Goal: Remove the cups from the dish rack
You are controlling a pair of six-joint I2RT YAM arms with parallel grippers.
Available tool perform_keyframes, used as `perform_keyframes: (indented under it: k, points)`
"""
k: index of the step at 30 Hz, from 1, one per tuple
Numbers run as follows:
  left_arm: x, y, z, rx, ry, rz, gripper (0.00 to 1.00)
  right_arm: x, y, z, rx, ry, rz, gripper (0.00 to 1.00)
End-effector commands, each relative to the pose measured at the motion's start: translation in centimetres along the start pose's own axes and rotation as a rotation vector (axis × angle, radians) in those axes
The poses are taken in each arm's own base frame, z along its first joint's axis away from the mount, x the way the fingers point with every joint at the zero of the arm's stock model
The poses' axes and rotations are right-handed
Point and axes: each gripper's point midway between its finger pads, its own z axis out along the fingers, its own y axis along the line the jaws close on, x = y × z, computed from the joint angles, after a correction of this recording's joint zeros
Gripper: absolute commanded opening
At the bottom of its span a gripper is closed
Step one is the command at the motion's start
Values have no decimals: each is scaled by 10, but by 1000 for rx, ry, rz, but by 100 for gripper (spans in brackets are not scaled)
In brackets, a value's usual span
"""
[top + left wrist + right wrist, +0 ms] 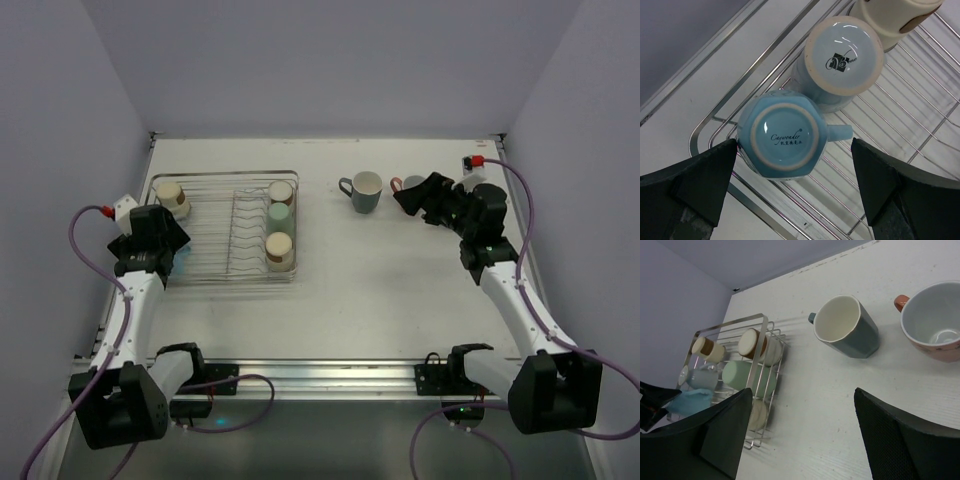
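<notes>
The silver wire dish rack (215,262) stands at the left. In the left wrist view it holds an upside-down light blue mug (782,135), a paler blue cup (840,60) and a beige tumbler (895,15). My left gripper (795,185) is open above the rack's near left corner (150,243), with the light blue mug between its jaws. Two beige tumblers (282,192) (279,250) and a pale green one (280,217) line the rack's right side. A grey-teal mug (363,192) and a salmon pink mug (932,322) stand upright on the table. My right gripper (408,198) is open and empty beside them.
The white table (380,290) is walled on the left, back and right. The rack's corner rail (705,135) runs just below the light blue mug. Both arms' bases and cables sit at the near edge.
</notes>
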Motion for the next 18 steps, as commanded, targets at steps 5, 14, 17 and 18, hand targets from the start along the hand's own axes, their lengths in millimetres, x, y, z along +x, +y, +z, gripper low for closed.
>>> perform_keyframes:
  k: [5, 14, 17, 18]
  points:
    - [-12, -6, 18, 3, -24, -52, 99, -4, 27, 2, -112, 13, -24, 85]
    - [-4, 5, 35, -29, 13, -71, 81, 0, 28, 3, -120, 26, -26, 84]
    - [3, 2, 34, -10, 36, -71, 60, 1, 28, 3, -122, 31, -25, 84]
    - [3, 1, 33, -3, 38, -74, 39, 1, 29, 3, -123, 31, -25, 84]
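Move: The light-blue cup stands upside down in the rack's near left corner, about 3 cm ahead of the left hand, 2 cm to its left and 5 cm below, between the open fingers. Its neighbours run outward in the same row: the pale grey cup some 8 cm farther out than it, the tan cup some 16 cm farther out. From the right hand the light-blue cup lies about 60 cm left, 5 cm back and 15 cm lower. The left hand's fingers come against opposite sides of the upturned light-blue cup, one of them on the handle side, closing by about a quarter of their opening. Before that the hand sinks about 2.5 cm while easing forward and to the left over the cup, some 3 cm in all, its slant nearly unchanged, then stays at that height as the fingers draw in. ##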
